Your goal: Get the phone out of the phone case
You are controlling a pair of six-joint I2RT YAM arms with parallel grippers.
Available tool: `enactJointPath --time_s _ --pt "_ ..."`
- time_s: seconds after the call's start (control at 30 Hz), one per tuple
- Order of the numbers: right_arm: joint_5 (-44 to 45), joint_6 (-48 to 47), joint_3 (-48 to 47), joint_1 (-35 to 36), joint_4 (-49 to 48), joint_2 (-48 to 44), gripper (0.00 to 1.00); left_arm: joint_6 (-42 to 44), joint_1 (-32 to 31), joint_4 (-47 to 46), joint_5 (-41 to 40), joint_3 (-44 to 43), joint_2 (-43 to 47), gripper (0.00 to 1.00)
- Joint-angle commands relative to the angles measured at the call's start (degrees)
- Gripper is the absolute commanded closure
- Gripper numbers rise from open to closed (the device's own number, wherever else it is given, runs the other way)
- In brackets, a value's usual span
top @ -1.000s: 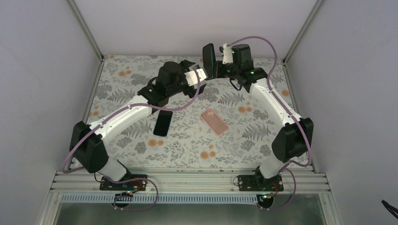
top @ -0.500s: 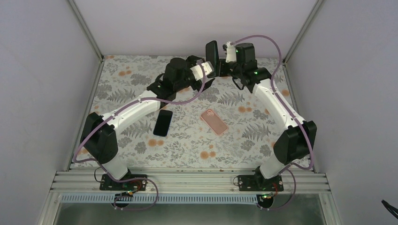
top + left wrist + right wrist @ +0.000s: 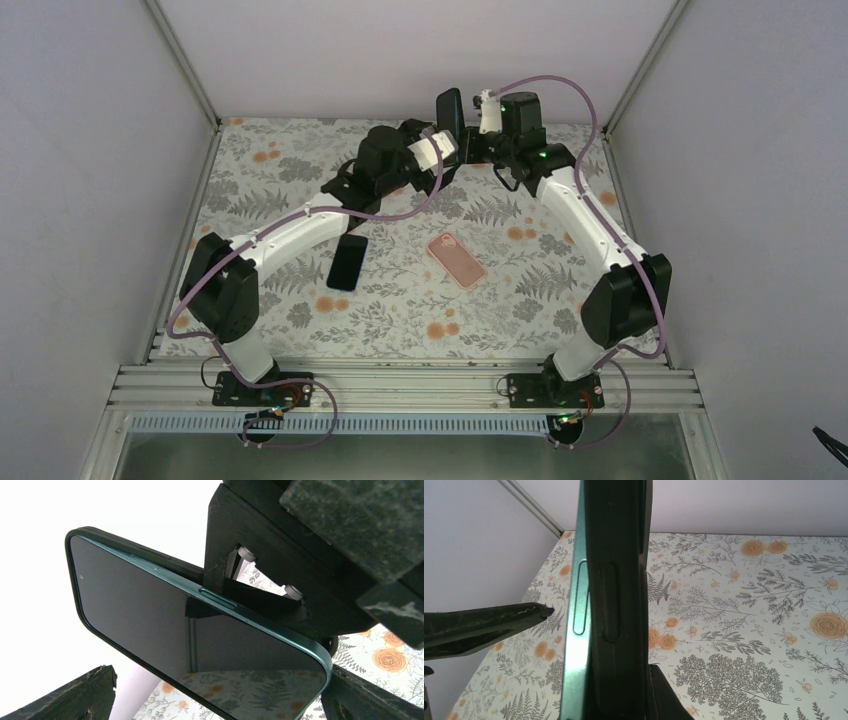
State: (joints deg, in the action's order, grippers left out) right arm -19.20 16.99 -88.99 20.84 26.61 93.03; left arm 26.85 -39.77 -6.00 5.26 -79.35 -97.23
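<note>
My right gripper [image 3: 468, 143] is shut on a black phone case [image 3: 449, 115] and holds it upright on edge above the back of the table. The teal phone [image 3: 190, 635] sits in the case [image 3: 125, 542], and its teal side [image 3: 574, 630] stands slightly proud of the case's black side [image 3: 619, 605]. One right finger [image 3: 664, 695] presses the case's back. My left gripper [image 3: 443, 152] is open, and its fingers [image 3: 75, 697] stand either side of the phone's lower corner without gripping it. One left finger also shows in the right wrist view [image 3: 484, 625].
A pink case [image 3: 457, 260] lies flat at the table's middle. A second black phone [image 3: 347, 263] lies left of it, beside the left forearm. The floral cloth [image 3: 520, 290] covers the table. Walls and frame posts close in at the back.
My left gripper has moved slightly closer to the held phone, now straddling its lower corner. The right gripper has barely moved, still holding the case.
</note>
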Motion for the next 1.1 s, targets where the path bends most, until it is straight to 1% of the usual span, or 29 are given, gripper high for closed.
enactJointPath --time_s 0.0,0.1,0.27,0.4,0.43,0.57,0.67,0.77,0.83,0.93,1.07 --pt "-1.79 0.23 -1.52 -0.45 -3.85 0.17 0.97 -1.99 -0.22 -5.75 -2.32 1.84 1.82 0.00" --pt "-1.73 0.14 -1.14 -0.41 -4.01 0.00 0.97 -2.75 -0.29 -9.29 -3.79 4.16 3.48 0.00" --pt "-2.31 0.32 -1.02 -0.45 -4.11 -0.18 0.97 -1.80 -1.80 -12.97 -9.88 4.99 2.67 0.02" --pt "-4.65 0.41 -1.43 -0.41 -3.77 0.44 0.97 4.03 -5.87 -21.07 -18.48 6.27 -0.36 0.04" --pt "-5.15 0.43 -1.60 -0.43 -3.80 0.66 0.97 4.37 -6.53 -21.48 -19.56 5.64 -1.53 0.04" --pt "-5.37 0.36 -2.23 -0.45 -3.24 1.44 0.97 5.30 -8.98 -25.34 -24.21 5.28 -4.30 0.11" --pt "-5.60 0.30 -1.98 -0.42 -3.32 1.75 0.97 9.24 -10.39 -33.70 -30.60 7.36 -5.47 0.14" --pt "-6.02 0.41 -2.19 -0.46 -3.25 1.81 0.97 11.21 -10.29 -38.39 -34.38 9.01 -6.32 0.22" --pt "-6.12 0.42 -2.17 -0.41 -3.23 1.66 0.97 11.91 -10.16 -41.24 -35.47 10.72 -6.02 0.26" --pt "-5.68 0.28 -1.86 -0.44 -3.34 1.33 0.97 11.48 -10.15 -42.05 -34.91 12.48 -4.73 0.26" --pt "-4.22 0.19 -1.56 -0.54 -3.49 1.27 0.97 7.71 -10.24 -33.83 -27.47 12.53 -2.07 0.21"
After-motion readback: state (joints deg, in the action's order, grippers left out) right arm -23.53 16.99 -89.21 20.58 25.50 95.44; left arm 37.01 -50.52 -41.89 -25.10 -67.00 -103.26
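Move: The phone in its black case stands tilted up in the right fingers, its middle about 2 cm ahead, 2 cm left and 3 cm above the right hand point. From the left hand the phone's middle is roughly 3 cm ahead, 3 cm right and 5 cm above. About 30 cm below the left hand, on the table, lie the empty pink case, some 8 cm back and 7 cm right, and the other phone, 8 cm back and 21 cm left. The right fingers keep pinching the cased phone while that hand shifts about 1 cm left and down. Beside the phone's lower end, the left hand eases slightly left, sweeps some 3 cm right, then comes back a little left and down; its fingers swing about 25 degrees to point more straight ahead and slightly upward, narrowing by roughly a quarter, with no grip on the phone visible. ##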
